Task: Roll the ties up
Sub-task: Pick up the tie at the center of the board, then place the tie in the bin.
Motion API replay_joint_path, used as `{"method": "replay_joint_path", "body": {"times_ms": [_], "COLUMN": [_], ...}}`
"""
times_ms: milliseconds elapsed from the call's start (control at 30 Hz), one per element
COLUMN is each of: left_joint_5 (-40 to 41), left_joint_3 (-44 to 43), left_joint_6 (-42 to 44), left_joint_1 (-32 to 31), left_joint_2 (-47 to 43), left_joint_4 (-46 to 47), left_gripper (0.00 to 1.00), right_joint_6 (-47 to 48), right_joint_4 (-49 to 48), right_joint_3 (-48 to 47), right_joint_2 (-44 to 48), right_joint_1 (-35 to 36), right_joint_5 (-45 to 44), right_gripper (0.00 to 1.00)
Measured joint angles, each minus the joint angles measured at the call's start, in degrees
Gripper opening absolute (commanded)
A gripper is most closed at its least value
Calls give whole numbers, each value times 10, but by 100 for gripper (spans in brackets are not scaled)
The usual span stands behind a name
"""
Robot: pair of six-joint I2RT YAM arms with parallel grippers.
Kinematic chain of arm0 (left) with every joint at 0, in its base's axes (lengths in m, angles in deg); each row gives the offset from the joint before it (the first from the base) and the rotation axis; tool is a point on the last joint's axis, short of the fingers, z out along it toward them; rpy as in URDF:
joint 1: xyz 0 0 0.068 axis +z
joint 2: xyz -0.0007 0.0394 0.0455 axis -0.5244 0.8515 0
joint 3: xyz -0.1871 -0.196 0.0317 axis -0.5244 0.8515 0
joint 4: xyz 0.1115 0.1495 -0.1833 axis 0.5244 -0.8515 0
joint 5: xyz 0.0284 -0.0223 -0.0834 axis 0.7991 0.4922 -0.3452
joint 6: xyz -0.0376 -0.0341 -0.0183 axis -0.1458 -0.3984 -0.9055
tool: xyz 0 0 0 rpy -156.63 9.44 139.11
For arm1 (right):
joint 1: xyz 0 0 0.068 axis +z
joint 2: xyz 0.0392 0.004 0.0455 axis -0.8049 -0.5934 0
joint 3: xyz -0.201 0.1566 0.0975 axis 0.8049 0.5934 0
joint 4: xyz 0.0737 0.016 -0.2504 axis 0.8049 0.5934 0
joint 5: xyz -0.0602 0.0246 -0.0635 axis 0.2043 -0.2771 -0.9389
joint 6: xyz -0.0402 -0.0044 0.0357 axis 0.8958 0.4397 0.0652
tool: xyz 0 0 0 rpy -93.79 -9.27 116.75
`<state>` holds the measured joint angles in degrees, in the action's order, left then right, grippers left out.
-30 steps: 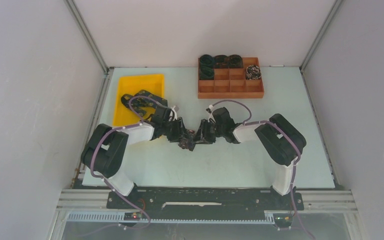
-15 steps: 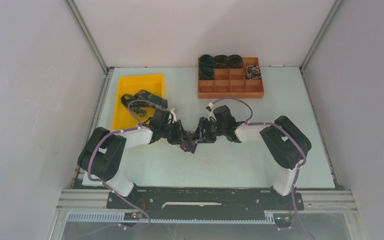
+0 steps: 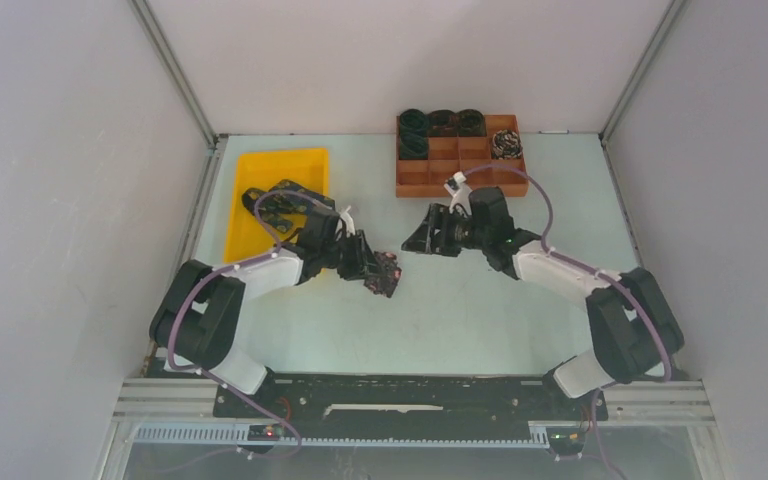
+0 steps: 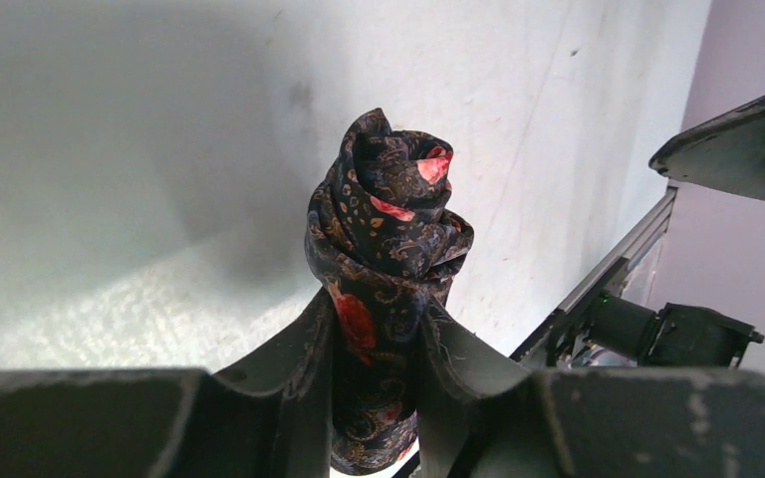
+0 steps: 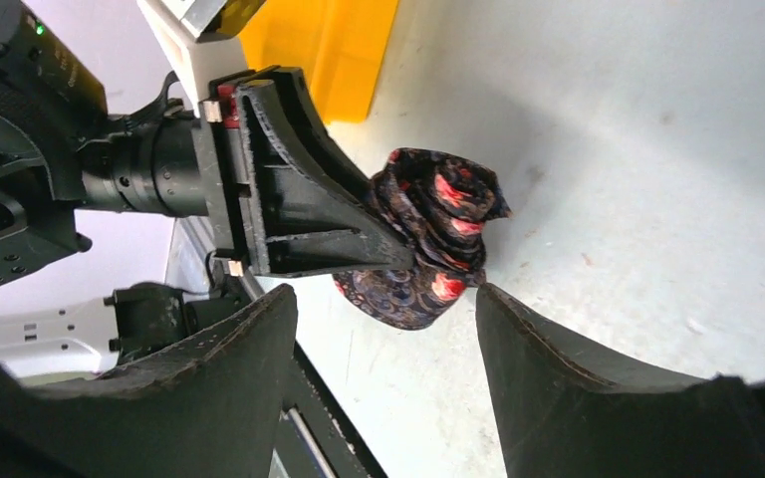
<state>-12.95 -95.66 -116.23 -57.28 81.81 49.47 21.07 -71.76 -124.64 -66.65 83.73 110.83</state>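
A rolled tie [image 4: 388, 219], dark with red and tan paisley, stands as a tight coil pinched between my left gripper's [image 4: 377, 329] two fingers. From above, that tie [image 3: 390, 277] hangs at the left gripper [image 3: 376, 268] just over the table's middle. My right gripper [image 3: 412, 241] is open and apart from the coil, a short way to its right. In the right wrist view the tie [image 5: 428, 239] sits beyond the wide-spread right gripper [image 5: 386, 299], touching neither finger. More unrolled ties [image 3: 285, 200] lie in the yellow tray [image 3: 260, 165].
A brown compartment box [image 3: 460, 175] stands at the back right of the table, with rolled ties [image 3: 414, 122] in its back-left cells and a pale-flecked one [image 3: 506, 145] at its right. The yellow tray sits at the back left, close behind the left arm.
My right gripper has opened, let go of the coil and drawn back to the right and away. The left gripper has closed on the coil and keeps it.
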Motion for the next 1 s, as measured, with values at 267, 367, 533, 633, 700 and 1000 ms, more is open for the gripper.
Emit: {"method": "replay_joint_path", "body": {"times_ms": [267,367,533,633,700,1000], "left_joint_5": [-5,-3,14,38,52,104], "left_joint_3": [-97,-166,-285,-361,-411,-634], "left_joint_6": [6,16,38,55,63,75], "left_joint_1": [-1,-1,-1,-1,-1,-1], "left_joint_2": [3,27,90,141,176,347], "left_joint_4": [-17,-37,-63,-78,-91,-129], "left_gripper": [11,10,9,9,8,9], "right_joint_6": [49,60,69,73,74,73], "right_joint_4": [65,69,53,38,29,-39], "right_joint_3": [27,56,131,171,186,199], "right_joint_2": [99,131,160,166,169,170], "right_joint_1": [-17,-17,-17,-17,-19,-40], "right_joint_5": [-99,-143,-193,-208,-210,-185], "right_gripper": [70,69,69,69,69,69]}}
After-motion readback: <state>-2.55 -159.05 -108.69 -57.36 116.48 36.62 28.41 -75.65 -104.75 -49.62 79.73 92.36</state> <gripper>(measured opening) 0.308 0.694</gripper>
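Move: The left hand already holds the rolled tie, about 5 cm above the board. The empty front-left cell of the wooden box lies roughly 31 cm ahead of this hand, 11 cm to its right and 3 cm lower, with a green rolled tie in the cell some 8 cm beyond it. The yellow tray is about 18 cm ahead and 24 cm left. From the right hand, the empty cell is some 28 cm ahead, 1 cm left and 11 cm lower. Carry the pinched tie with the left gripper forward about 24 cm towards the front-left corner of the wooden box, bearing some 8 cm right; climb about 11 cm on the way, then level off, swinging the fingers forward and up some 20 degrees. Clear the right gripper away to its right, still open, letting it rise slightly, then sink below its starting height and come up a little. ##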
